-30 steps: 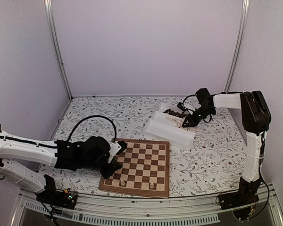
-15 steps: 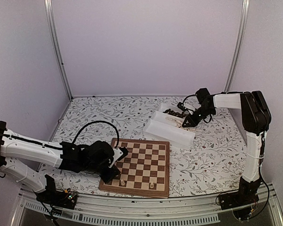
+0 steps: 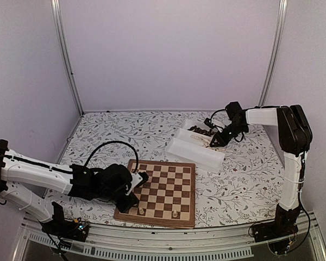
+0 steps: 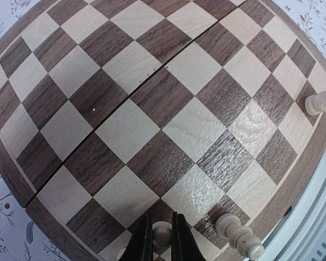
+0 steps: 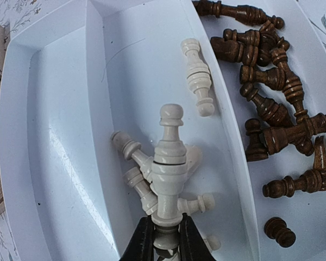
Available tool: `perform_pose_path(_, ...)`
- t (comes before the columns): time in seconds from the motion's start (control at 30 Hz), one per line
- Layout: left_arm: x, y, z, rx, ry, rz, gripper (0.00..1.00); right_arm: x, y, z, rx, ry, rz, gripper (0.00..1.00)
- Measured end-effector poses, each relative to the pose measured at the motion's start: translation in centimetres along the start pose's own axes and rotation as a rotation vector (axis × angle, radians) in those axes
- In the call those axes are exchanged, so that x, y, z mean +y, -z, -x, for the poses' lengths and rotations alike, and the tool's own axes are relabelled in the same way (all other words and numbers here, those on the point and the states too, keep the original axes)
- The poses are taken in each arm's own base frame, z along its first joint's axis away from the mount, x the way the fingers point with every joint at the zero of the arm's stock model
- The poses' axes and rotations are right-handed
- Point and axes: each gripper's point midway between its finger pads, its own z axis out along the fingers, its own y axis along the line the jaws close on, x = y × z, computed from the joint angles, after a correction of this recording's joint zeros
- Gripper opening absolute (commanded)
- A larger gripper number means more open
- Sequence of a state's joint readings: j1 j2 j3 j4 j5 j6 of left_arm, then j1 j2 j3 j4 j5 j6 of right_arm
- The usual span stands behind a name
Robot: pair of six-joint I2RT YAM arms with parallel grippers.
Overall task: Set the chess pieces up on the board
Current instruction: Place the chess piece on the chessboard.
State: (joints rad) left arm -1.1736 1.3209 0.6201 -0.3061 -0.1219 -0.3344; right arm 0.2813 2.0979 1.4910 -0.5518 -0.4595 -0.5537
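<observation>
The board (image 3: 168, 185) lies at the table's front, its checkered squares filling the left wrist view (image 4: 152, 109). My left gripper (image 3: 129, 202) (image 4: 162, 239) hangs over the near-left corner, shut on a small pale chess piece (image 4: 162, 235) above a dark square. Beside it stands a pale pawn (image 4: 238, 235), and another pale piece (image 4: 321, 100) stands further along the same edge. My right gripper (image 3: 213, 142) (image 5: 165, 239) is over the white tray, shut on the base of a tall cream piece (image 5: 168, 163) lifted above loose cream pieces (image 5: 136, 163).
The white three-compartment tray (image 3: 198, 152) (image 5: 92, 81) sits behind the board at the right. One compartment holds cream pieces, such as a long one (image 5: 198, 76). Another holds several dark brown pieces (image 5: 271, 109). The left arm's cable (image 3: 106, 145) loops over the floral tablecloth.
The left arm has swung toward the board's near-left corner, carrying its pale piece lower and nearer the front edge. The right arm has stayed still over the tray.
</observation>
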Motion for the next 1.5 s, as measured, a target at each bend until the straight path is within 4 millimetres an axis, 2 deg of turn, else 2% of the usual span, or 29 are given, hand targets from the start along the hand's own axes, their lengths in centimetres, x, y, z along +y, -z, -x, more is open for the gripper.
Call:
perform_pose_path(0.17, -0.1, 0.0, -0.1, 0.002, 0.003, -0.001, 0.18, 0.0, 0.0, 0.0, 0.0, 0.0, 0.0, 0.09)
perform_pose_path(0.57, 0.1, 0.0, -0.9, 0.029, -0.006, 0.028, 0.29, 0.0, 0.0, 0.0, 0.0, 0.0, 0.0, 0.09)
perform_pose_path(0.77, 0.4, 0.5, -0.3, 0.006, -0.012, 0.045, 0.37, 0.0, 0.0, 0.0, 0.0, 0.0, 0.001, 0.09)
perform_pose_path(0.83, 0.3, 1.3, 0.6, -0.031, -0.016, 0.036, 0.37, 0.0, 0.0, 0.0, 0.0, 0.0, 0.001, 0.09)
perform_pose_path(1.03, -0.6, 4.4, 5.1, -0.199, -0.023, -0.006, 0.39, 0.0, 0.0, 0.0, 0.0, 0.0, 0.001, 0.09)
perform_pose_path(1.13, -0.5, 5.3, 6.3, -0.243, -0.014, -0.001, 0.43, 0.0, 0.0, 0.0, 0.0, 0.0, 0.001, 0.09)
perform_pose_path(1.27, 0.8, 5.3, 7.1, -0.261, 0.027, 0.048, 0.49, 0.0, 0.0, 0.0, 0.0, 0.001, 0.0, 0.09)
perform_pose_path(1.33, 1.9, 5.2, 8.4, -0.282, 0.07, 0.082, 0.5, 0.0, 0.0, 0.0, 0.0, 0.004, 0.0, 0.09)
perform_pose_path(1.5, 4.9, 4.9, 14.8, -0.401, 0.218, 0.101, 0.5, 0.0, 0.0, 0.0, 0.0, 0.008, 0.0, 0.09)
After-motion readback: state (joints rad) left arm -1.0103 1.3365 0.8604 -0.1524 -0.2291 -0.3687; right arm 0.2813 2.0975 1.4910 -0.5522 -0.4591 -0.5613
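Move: The chess piece in the left fingers is already at its square in the board's second row, upright and about 2 cm below the hand point. Another white pawn stands some 3 cm left and 1 cm farther out; a taller piece stands about 3 cm right and 4 cm nearer. The piece tray lies roughly 33 cm ahead and 30 cm right. From the idle right hand, the left hand's piece is about 32 cm back and 38 cm left. The left fingers open from their grip on the chess piece while the hand settles about half a centimetre, letting go of it, and then the hand lifts nearly straight up about 8 cm, clear of the pieces. Opening further to about half, it swings forward over the board and a little right, still climbing, some 10 cm towards the tray's side, while the wrist turns counter-clockwise and the fingers tilt up some 25 degrees to point more outward and right. ##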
